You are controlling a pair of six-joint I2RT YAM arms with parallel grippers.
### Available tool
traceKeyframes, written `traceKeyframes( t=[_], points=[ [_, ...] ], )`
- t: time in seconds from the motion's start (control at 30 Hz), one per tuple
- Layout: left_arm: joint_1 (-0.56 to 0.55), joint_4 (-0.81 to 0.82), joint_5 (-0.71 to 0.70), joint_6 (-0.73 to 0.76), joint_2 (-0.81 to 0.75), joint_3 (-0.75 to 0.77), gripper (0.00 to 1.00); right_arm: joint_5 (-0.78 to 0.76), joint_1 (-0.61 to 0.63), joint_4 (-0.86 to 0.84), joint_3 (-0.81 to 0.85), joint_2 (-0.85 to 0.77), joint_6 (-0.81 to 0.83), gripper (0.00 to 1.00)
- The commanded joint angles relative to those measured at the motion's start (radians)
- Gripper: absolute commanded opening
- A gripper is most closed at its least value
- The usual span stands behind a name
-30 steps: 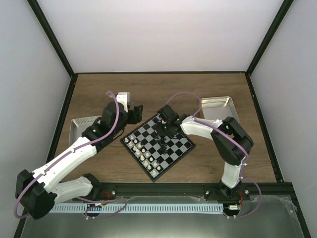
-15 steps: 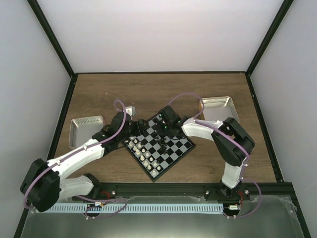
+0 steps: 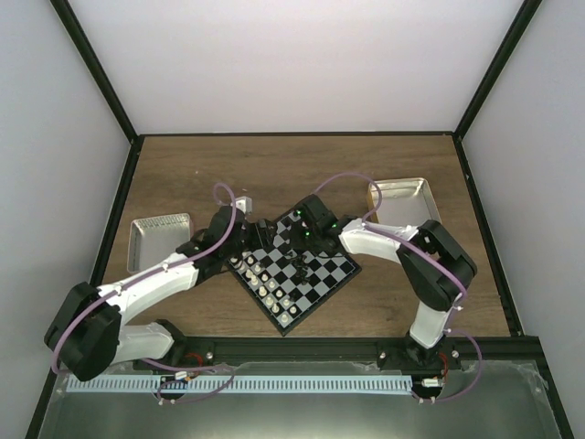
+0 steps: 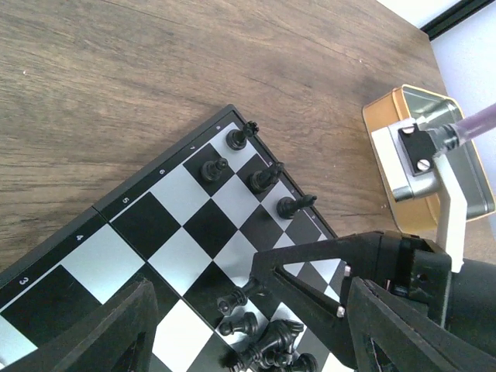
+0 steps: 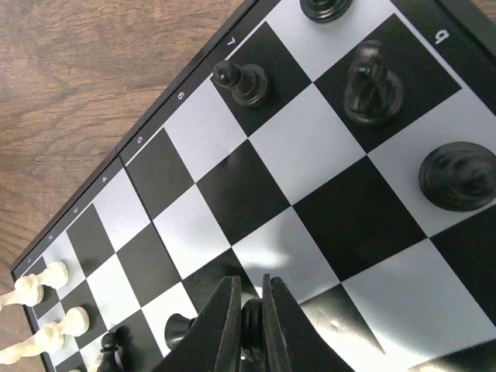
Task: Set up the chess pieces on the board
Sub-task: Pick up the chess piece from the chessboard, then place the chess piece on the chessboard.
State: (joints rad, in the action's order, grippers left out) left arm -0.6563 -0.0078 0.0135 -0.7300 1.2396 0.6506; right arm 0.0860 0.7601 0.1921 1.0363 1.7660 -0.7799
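Observation:
The board point(image 3: 322, 277) lies turned like a diamond at the table's middle. White chess pieces point(image 3: 265, 282) line its near-left side, and black chess pieces point(image 3: 304, 259) cluster near its centre. In the right wrist view my right gripper point(image 5: 249, 304) is shut on a small black piece point(image 5: 253, 319) just above the board point(image 5: 325, 147). Other black pieces point(image 5: 246, 84) stand along the far rows. My left gripper point(image 4: 252, 314) hangs open over the board's far-left part point(image 4: 147, 225), facing the right gripper's fingers point(image 4: 310, 267) and a heap of fallen black pieces point(image 4: 271, 345).
A metal tray point(image 3: 157, 236) sits left of the board and a second one point(image 3: 402, 199) at the back right. Both arms meet over the board's far corner, close together. Dark frame posts edge the wooden table.
My left gripper has swung from beside the left tray down over the board's far-left edge. My right gripper's jaws have closed on a black piece.

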Motion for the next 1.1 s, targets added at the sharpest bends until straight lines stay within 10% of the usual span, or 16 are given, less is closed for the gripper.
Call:
traceKeyframes(
  t=[0.0,0.4,1.07],
  points=[
    [0.007,0.038,0.028,-0.015,0.016,-0.004,0.69,0.021,0.004,-0.030,-0.021,-0.056,-0.031,0.04],
    [0.018,0.222,0.149,-0.200,0.001,-0.087,0.66,0.212,-0.038,-0.185,-0.116,-0.180,-0.156,0.03],
    [0.018,0.392,0.223,-0.350,0.027,-0.149,0.31,0.286,-0.058,-0.246,-0.140,-0.258,-0.242,0.04]
  ],
)
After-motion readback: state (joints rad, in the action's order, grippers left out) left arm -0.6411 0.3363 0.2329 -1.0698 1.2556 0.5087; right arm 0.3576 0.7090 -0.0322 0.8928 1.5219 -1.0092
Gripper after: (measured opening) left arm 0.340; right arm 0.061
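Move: The right gripper already holds the black chess piece just over the board, and the open left gripper, its handover place, is about 4 cm to its left and 8 cm above. From the left gripper that piece is level in reach, some 4 cm right and 8 cm below. From the right gripper, the heap of lying black pieces is about 5 cm back, 1 cm right and 3 cm lower; the standing black pieces are 6 cm ahead, 1 cm right and 2 cm lower. Keep the right gripper shut on the black piece and raise it about 9 cm, easing it slightly back and swinging its fingers some 25 degrees up to the left. Meanwhile shift the left gripper about 3 cm right and a little back to meet the piece, tip its fingers more steeply down, and close them to about half their gap around the piece. ##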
